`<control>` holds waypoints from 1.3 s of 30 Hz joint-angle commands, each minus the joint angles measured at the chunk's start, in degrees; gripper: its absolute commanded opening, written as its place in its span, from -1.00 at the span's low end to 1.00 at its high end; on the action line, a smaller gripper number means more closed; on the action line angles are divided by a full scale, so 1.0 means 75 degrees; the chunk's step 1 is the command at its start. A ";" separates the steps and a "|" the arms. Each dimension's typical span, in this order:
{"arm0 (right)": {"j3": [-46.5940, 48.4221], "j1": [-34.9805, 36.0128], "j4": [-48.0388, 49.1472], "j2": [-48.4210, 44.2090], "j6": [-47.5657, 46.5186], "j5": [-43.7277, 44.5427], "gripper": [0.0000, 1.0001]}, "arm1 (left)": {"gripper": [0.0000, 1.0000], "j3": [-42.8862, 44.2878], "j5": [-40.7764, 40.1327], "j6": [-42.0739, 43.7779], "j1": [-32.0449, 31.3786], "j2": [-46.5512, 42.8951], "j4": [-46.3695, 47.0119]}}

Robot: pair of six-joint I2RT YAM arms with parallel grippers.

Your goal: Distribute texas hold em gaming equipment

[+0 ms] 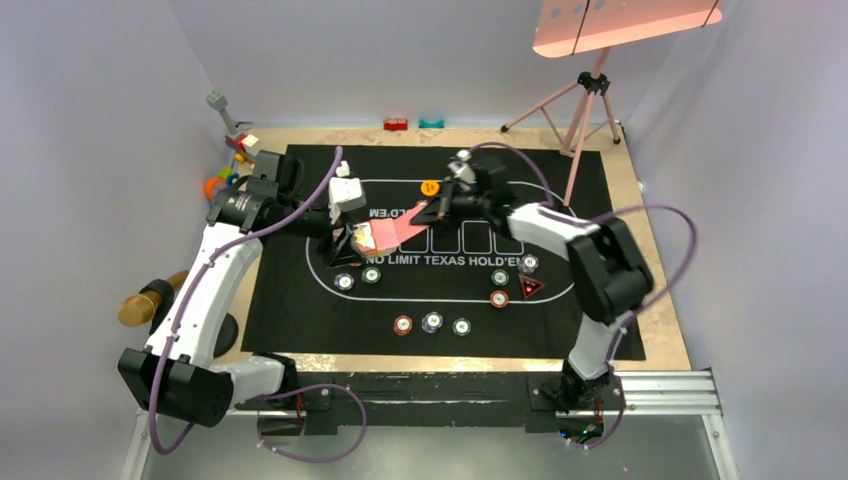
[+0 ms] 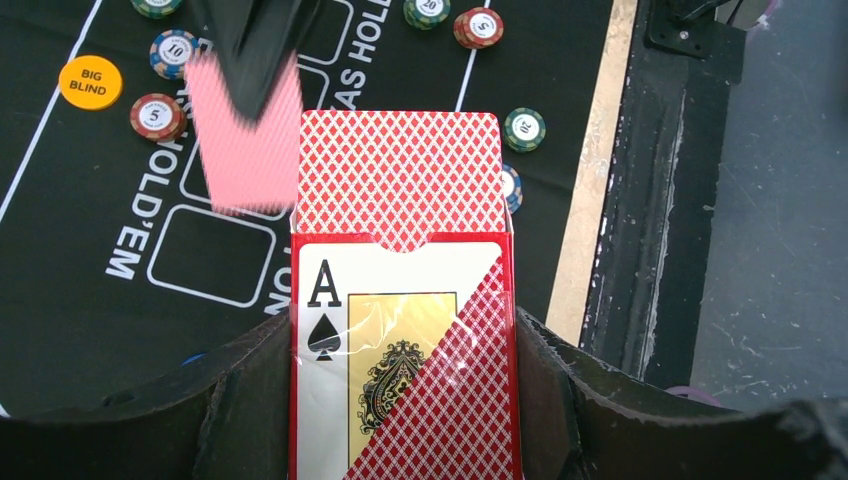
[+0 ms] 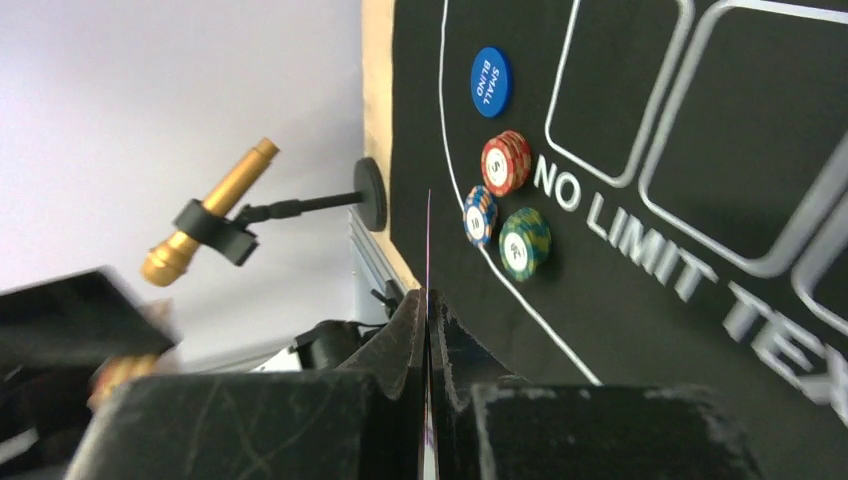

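My left gripper [image 2: 405, 345] is shut on an upright card box [image 2: 400, 370] printed with an ace of spades, and red-backed playing cards [image 2: 400, 175] stick out of its top. My right gripper [image 3: 428, 300] is shut on a single card [image 3: 428, 235], seen edge-on; in the left wrist view that card [image 2: 245, 150] hangs blurred just left of the deck. The two meet over the mat's left half [image 1: 385, 235]. An orange big blind disc [image 2: 90, 82], a blue small blind disc [image 3: 490, 81], a triangle marker [image 1: 529, 287] and poker chips [image 1: 432, 322] lie on the mat.
The black Texas Hold'em mat [image 1: 300, 310] covers most of the wooden board. A gold microphone on a stand [image 1: 150, 300] sits off its left edge. Toy blocks [image 1: 235, 150] lie at the back left, small blocks [image 1: 396, 124] at the back, and a pink tripod [image 1: 585, 100] at the back right.
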 commanded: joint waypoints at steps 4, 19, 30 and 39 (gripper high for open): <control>0.3100 0.1753 -0.0449 0.2453 -0.0498 -0.0178 -1.00 | -0.36 0.0311 0.0482 -0.0120 0.0060 -0.0376 -0.0141; 0.5739 0.2585 -0.0898 0.5031 -0.0438 0.0086 -0.97 | -0.47 0.0195 0.0503 -0.0260 0.0049 -0.0457 0.0008; 0.6199 0.2740 -0.1436 0.5247 -0.0760 0.0531 -0.24 | -0.51 0.0168 0.0515 -0.0364 0.0059 -0.0462 0.0110; 0.5936 0.2716 -0.2001 0.4510 -0.1391 0.0851 0.62 | -0.54 0.0116 0.0487 -0.0448 0.0048 -0.0473 0.0153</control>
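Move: The right hand already pinches one card. The small blind button it is heading for lies about 18 cm to its left, 1 cm ahead and 13 cm lower. From that hand, the red chips are 15 cm left and 3 cm back, the blue chips 17 cm left and 8 cm back, and the card deck 9 cm left, 9 cm back and some 6 cm higher. From the left hand, the button is about 12 cm ahead, 6 cm left and 20 cm down. The single card is swept left by the right hand, about 20 cm past the far side of the deck, sinking as it goes and then more steeply, some 11 cm in all, to the mat just beside the small blind. The wrist swings about 20 degrees counter-clockwise on the way; once low, the fingers open wide and let go. The left hand keeps its grip on the deck, easing back a centimetre. ##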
